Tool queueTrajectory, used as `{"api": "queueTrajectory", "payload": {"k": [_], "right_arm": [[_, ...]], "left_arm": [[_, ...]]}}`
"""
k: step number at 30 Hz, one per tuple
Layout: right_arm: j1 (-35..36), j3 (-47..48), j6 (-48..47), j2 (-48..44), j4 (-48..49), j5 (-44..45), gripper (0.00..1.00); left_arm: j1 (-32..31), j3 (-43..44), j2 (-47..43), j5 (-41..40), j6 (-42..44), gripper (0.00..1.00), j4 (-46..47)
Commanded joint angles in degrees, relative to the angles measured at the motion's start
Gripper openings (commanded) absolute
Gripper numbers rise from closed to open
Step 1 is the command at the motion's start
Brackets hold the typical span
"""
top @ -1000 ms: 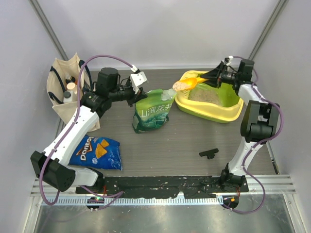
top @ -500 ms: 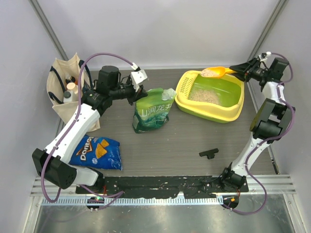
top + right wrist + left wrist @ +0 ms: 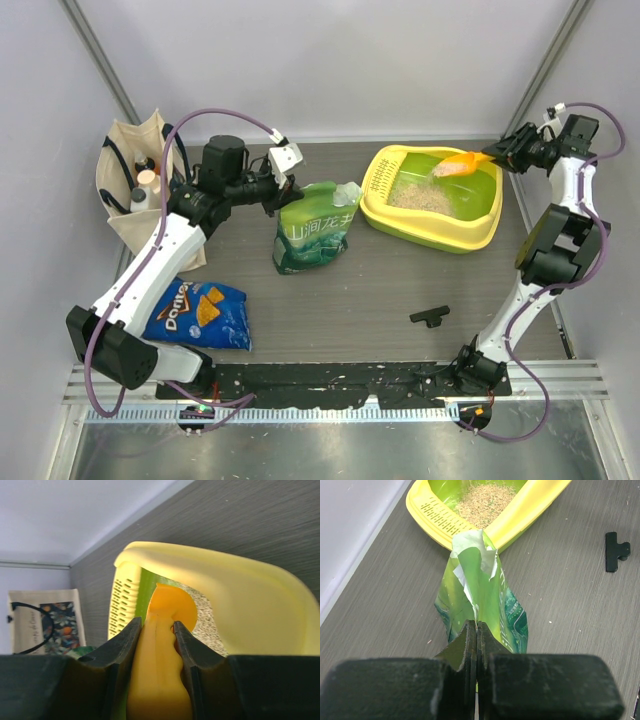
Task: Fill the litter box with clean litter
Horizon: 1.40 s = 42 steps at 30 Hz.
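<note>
The litter box (image 3: 470,232), yellow rim and lime-green basin with a slotted grate at its left end, sits at the back right; it also shows in the left wrist view (image 3: 432,517) and the right wrist view (image 3: 260,610). Clean litter (image 3: 418,197) lies as a beige patch in the basin (image 3: 485,505). My right gripper (image 3: 505,155) is shut on the handle of the orange scoop (image 3: 458,165), whose bowl, holding litter, tilts over the basin (image 3: 167,605). My left gripper (image 3: 283,190) is shut on the top edge of the green printed pouch (image 3: 315,232), holding it upright (image 3: 480,600).
A blue Doritos bag (image 3: 197,315) lies at the front left. A cloth tote bag (image 3: 135,190) with bottles stands at the back left. A black clip (image 3: 429,317) lies on the table in front of the litter box (image 3: 616,551).
My right arm carried the scoop from beside the pouch's mouth rightward over the litter box, then lowered and tilted its bowl into the basin. The left arm and pouch stayed still.
</note>
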Motion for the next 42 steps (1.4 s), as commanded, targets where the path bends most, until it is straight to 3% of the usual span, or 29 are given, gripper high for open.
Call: {"api": "queueTrajectory", "payload": {"k": [1, 16, 26, 28, 35, 37, 42], "right_arm": [[1.4, 3.3, -10.0, -4.3, -4.8, 5.6, 0.01], [8.2, -6.4, -27.9, -24.4, -8.7, 30.0, 0.01], [15.5, -9.7, -39.3, -33.8, -12.4, 39.5, 0.01], [17.2, -9.2, -40.3, -35.6, -12.9, 38.8, 0.01], [24.9, -5.7, -34.8, -40.3, -19.6, 16.6, 0.01], [30.0, -7.5, -33.1, -41.1, -21.3, 12.7, 0.01], [32.5, -19.4, -34.5, -41.8, -27.9, 0.0, 0.01]], "left_arm": [[-0.2, 2.2, -1.0, 2.4, -0.5, 0.0, 4.7], [-0.1, -4.7, -2.8, 5.1, -3.2, 0.0, 15.4], [-0.2, -8.1, -3.8, 6.5, -3.9, 0.0, 20.6], [-0.2, -8.7, -4.4, 6.3, -4.0, 0.0, 21.2], [-0.1, -9.7, -6.2, 5.6, -5.3, 0.0, 20.0], [-0.1, -9.8, -6.9, 5.2, -4.5, 0.0, 18.7], [-0.2, -10.5, -8.0, 4.1, -3.5, 0.0, 17.7]]}}
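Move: The right hand grips the orange scoop at the litter box's far right side. The litter bag it heads back to stands roughly 44 cm to its left, 13 cm nearer the base, its middle about 9 cm lower. The litter box's middle is some 16 cm left, 3 cm back and 15 cm below, and the black clip about 20 cm left, 28 cm back, 20 cm below. From the left hand, the bag's middle lies roughly 8 cm right, 4 cm ahead, 16 cm down. The right hand, its fingers still closed on the scoop's handle, dips a couple of centimetres over the litter box and then draws up and back while rolling its left side down some 50 degrees to tip the scoop out. From there it sweeps fast across the box towards the litter bag, turning its fingers left and partly undoing the roll, ending about 23 cm left, 18 cm back and 14 cm higher than it began, while the left hand keeps its pinch on the bag's top edge and barely tilts. ##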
